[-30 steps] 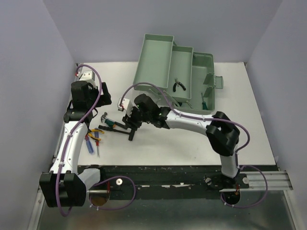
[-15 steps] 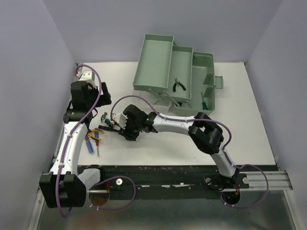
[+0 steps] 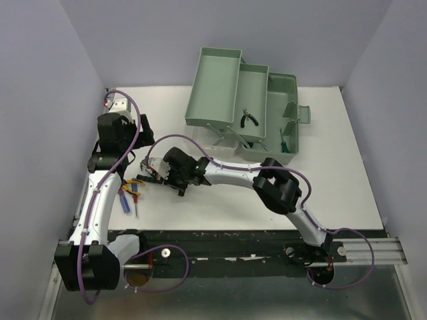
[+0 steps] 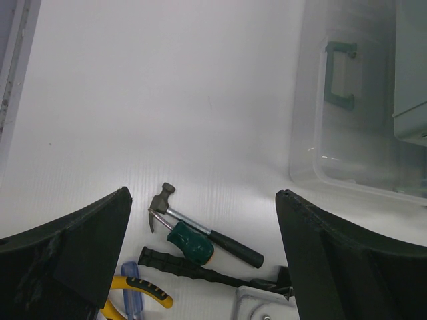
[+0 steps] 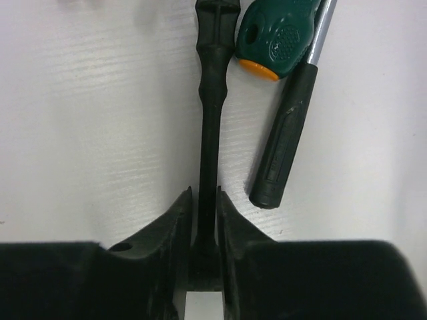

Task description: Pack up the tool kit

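The pale green toolbox (image 3: 285, 88) stands open at the back with its tiers spread; small pliers (image 3: 249, 119) lie in a tray. A small hammer (image 4: 200, 227), a green-handled screwdriver (image 4: 190, 241), a long black tool (image 4: 187, 270), yellow-handled pliers (image 4: 137, 288) and a blue screwdriver (image 4: 130, 270) lie together at the left. My right gripper (image 5: 205, 193) is low on the table, shut on the black tool's (image 5: 210, 100) thin shaft, beside the hammer handle (image 5: 283, 147). My left gripper (image 4: 203, 200) hangs wide open above the pile, holding nothing.
The translucent lid (image 4: 347, 133) with its green handle lies on the table between the pile and the toolbox. A green screwdriver (image 3: 282, 141) rests in the box's near part. Grey walls close in the left, right and back.
My right arm has stretched left toward the tool pile, and its jaws have narrowed onto the black tool's shaft. The left arm has stayed put.
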### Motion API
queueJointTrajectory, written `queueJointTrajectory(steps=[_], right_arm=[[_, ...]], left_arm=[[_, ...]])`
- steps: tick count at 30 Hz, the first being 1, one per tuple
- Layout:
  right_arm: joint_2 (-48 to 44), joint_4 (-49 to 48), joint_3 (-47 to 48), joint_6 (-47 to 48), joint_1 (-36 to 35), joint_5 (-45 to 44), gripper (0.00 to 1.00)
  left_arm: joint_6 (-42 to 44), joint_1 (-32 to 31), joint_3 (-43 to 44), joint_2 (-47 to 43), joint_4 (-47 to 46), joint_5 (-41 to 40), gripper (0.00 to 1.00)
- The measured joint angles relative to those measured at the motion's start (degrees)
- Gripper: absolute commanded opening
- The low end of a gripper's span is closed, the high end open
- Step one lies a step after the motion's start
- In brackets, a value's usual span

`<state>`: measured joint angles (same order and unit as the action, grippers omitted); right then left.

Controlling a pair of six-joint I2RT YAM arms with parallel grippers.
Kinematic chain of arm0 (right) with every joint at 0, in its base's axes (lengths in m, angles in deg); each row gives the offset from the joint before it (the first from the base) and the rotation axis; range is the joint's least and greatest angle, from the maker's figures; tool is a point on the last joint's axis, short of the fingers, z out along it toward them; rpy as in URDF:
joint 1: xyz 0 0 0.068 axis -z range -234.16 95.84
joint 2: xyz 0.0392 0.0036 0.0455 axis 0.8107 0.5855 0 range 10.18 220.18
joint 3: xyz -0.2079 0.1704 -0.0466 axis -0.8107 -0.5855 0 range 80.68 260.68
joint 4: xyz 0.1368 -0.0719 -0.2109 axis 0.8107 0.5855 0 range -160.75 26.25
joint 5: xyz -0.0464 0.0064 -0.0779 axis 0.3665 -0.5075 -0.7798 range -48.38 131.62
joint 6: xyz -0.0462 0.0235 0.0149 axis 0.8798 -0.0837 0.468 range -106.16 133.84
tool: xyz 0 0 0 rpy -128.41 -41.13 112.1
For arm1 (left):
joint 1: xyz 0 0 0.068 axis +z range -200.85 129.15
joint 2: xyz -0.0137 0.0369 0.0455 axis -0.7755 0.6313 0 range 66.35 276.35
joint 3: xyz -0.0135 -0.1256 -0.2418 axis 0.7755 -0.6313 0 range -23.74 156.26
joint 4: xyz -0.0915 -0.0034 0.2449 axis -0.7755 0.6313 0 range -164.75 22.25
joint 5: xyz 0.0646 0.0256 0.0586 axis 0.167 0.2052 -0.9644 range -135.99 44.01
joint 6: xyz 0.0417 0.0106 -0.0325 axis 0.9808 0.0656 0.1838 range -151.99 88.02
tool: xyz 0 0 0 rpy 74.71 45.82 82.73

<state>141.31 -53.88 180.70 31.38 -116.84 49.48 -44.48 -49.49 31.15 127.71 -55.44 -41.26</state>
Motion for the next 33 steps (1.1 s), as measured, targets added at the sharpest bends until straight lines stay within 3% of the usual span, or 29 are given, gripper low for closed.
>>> queueJointTrajectory(steps=[2, 6, 12, 17, 27, 30, 33], right_arm=[[-0.4, -0.3, -0.7, 0.3, 0.0, -0.1, 0.09], [-3.0, -1.1, -4.7, 1.4, -0.1, -0.1, 0.01], [-11.0, -1.5, -15.3, 3.2, -0.7, -0.5, 0.0], [-24.4, -1.4, -26.9, 3.5, -0.8, -2.9, 0.0], [-52.9, -6.8, -42.9, 6.7, 0.9, -17.6, 0.0], [-59.3, -8.2, -43.1, 6.1, 3.7, -19.8, 0.0], [-60.1, -7.8, -37.6, 2.9, 8.0, -22.0, 0.01]], left_arm=[[0.0, 0.0, 0.0, -0.1, 0.0, 0.0, 0.99], [0.0, 0.0, 0.0, -0.3, 0.0, 0.0, 0.99], [0.0, 0.0, 0.0, -0.5, 0.0, -0.1, 0.99], [0.0, 0.0, 0.0, -0.9, 0.1, -0.3, 0.99], [-0.4, 0.0, 0.0, -1.2, 0.1, -2.7, 0.99], [-0.6, 0.0, 0.0, -1.3, 0.1, -2.8, 0.99], [-0.8, 0.0, 0.0, -1.3, 0.1, -2.8, 0.99]])
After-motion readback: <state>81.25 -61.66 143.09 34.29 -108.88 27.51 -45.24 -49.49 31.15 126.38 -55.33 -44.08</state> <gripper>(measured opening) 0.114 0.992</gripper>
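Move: Low over the table, the right hand's fingers straddle the black mallet's handle close to its head; the mallet's middle lies about 3 cm to the left, level front to back. The small hammer is some 5 cm ahead and 4 cm left, the green screwdriver 4 cm ahead and 8 cm left, the open toolbox roughly 26 cm ahead and 30 cm right. From the left hand the mallet is about 10 cm back, 2 cm right and 22 cm below. Closing the rest of the way on the mallet's handle, the right hand first draws it low along the table, rightward and a little back for about 10 cm, away from the screwdriver and hammer. Then it sweeps up some 25 cm while carrying on right and curving forward towards the toolbox, the wrist swinging about 25 degrees clockwise and tilting the fingers up, grip kept. ##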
